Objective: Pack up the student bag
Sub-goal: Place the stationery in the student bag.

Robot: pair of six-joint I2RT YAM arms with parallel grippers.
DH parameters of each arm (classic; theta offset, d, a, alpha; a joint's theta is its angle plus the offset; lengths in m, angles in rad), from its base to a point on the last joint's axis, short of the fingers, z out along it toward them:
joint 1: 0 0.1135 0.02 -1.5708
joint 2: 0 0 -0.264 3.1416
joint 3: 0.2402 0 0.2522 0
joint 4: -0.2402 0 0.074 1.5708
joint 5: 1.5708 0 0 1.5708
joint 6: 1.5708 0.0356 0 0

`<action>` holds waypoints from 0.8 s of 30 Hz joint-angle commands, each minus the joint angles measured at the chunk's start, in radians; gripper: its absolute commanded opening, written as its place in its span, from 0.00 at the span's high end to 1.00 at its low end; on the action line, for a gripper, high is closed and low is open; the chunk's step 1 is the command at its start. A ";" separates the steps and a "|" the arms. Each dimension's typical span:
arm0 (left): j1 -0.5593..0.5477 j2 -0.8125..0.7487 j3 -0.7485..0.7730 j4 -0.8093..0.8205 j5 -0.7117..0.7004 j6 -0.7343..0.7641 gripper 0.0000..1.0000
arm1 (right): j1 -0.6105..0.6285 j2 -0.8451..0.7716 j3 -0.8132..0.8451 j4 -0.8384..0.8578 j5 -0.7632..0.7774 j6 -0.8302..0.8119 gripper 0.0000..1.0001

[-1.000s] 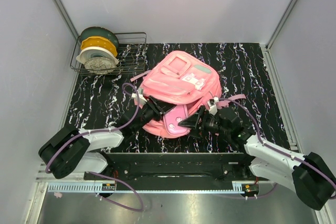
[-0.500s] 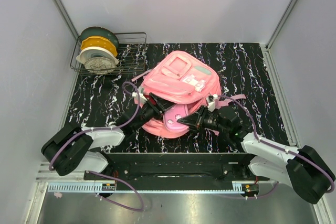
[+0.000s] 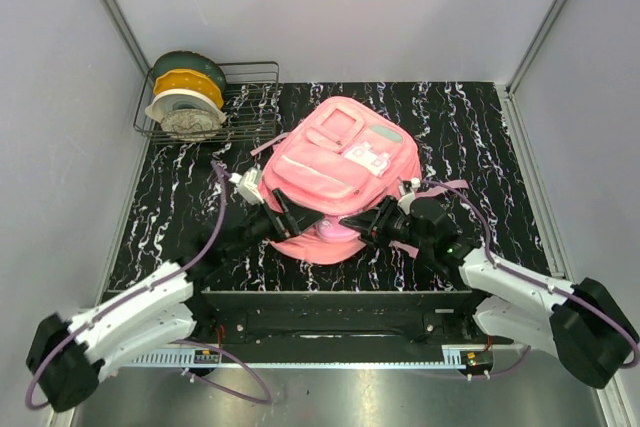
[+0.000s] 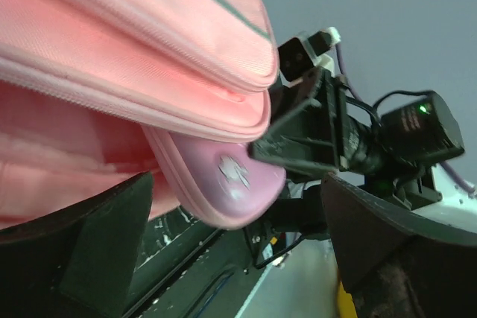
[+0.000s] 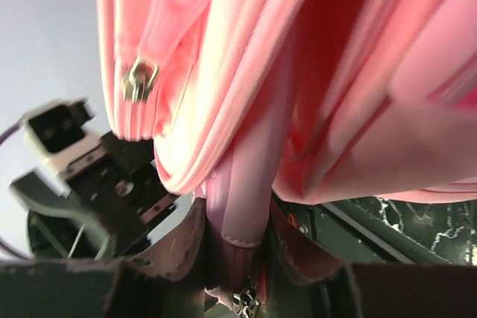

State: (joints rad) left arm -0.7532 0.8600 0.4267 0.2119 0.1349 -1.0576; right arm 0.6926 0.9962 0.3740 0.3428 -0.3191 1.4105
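Note:
The student bag (image 3: 340, 157) is a large pink backpack lying in the middle of the black marbled table (image 3: 180, 197), its opening facing the arms. A small lilac-pink pencil case (image 3: 335, 234) pokes out of that opening under the bag's upper lip. My right gripper (image 3: 375, 222) is shut on the pencil case (image 5: 242, 199) by its near end, one pad on each side, right gripper (image 5: 238, 236) close under the bag (image 5: 246, 57). My left gripper (image 3: 283, 215) stands wide open at the opening's left side; in its wrist view the case (image 4: 231, 184) and bag (image 4: 149, 35) lie beyond its spread fingers (image 4: 112, 236).
A wire rack (image 3: 250, 97) with several round dishes (image 3: 185, 97) stands at the back left corner. A pink strap (image 3: 452, 185) trails off the bag's right side. Grey walls close in the table on three sides, and a black rail (image 3: 330, 312) runs along the near edge.
My left gripper has opened, let go of the bag's lip and drawn back left. The lip has dropped over the pencil case. My right gripper has closed on the case and pushed it further in.

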 commanded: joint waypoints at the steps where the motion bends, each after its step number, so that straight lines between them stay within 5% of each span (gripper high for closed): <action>1: -0.003 -0.255 0.043 -0.354 -0.130 0.143 0.01 | -0.015 0.091 0.092 0.132 0.126 -0.010 1.00; 9: -0.003 -0.434 0.116 -0.606 -0.300 0.206 0.01 | -0.015 0.343 0.184 0.332 0.310 -0.048 0.91; 16: -0.002 -0.360 0.188 -0.654 -0.360 0.268 0.01 | 0.018 0.436 0.164 0.601 0.647 -0.162 0.88; 24: 0.009 -0.175 0.129 -0.519 -0.469 0.242 0.01 | 0.018 0.420 0.186 0.567 0.626 -0.208 0.88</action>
State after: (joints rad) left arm -0.7532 0.5991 0.5701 -0.4091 -0.2470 -0.8238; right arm 0.7109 1.4803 0.5121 0.7399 0.2066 1.2774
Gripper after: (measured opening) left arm 0.988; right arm 0.333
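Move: The right hand already grips the stationery, a pink pencil case, whose middle lies about 4 cm ahead and 4 cm to its left. The middle of the student bag is some 15 cm ahead, 3 cm left and a little lower. The bag's lower rim lies about 10 cm back, 7 cm left and 8 cm lower. From the empty left hand, the bag's middle is about 13 cm ahead and 6 cm right. Still pinching the pencil case by its right-hand side, the right hand drives it forward towards the back of the bag, about 13 cm and 3 cm down, turning some 25 degrees clockwise. Meanwhile the left hand, wide open and empty, draws roughly 10 cm left away from the case, first rising and backing slightly, then sinking and easing forward as it rolls its left side up. ##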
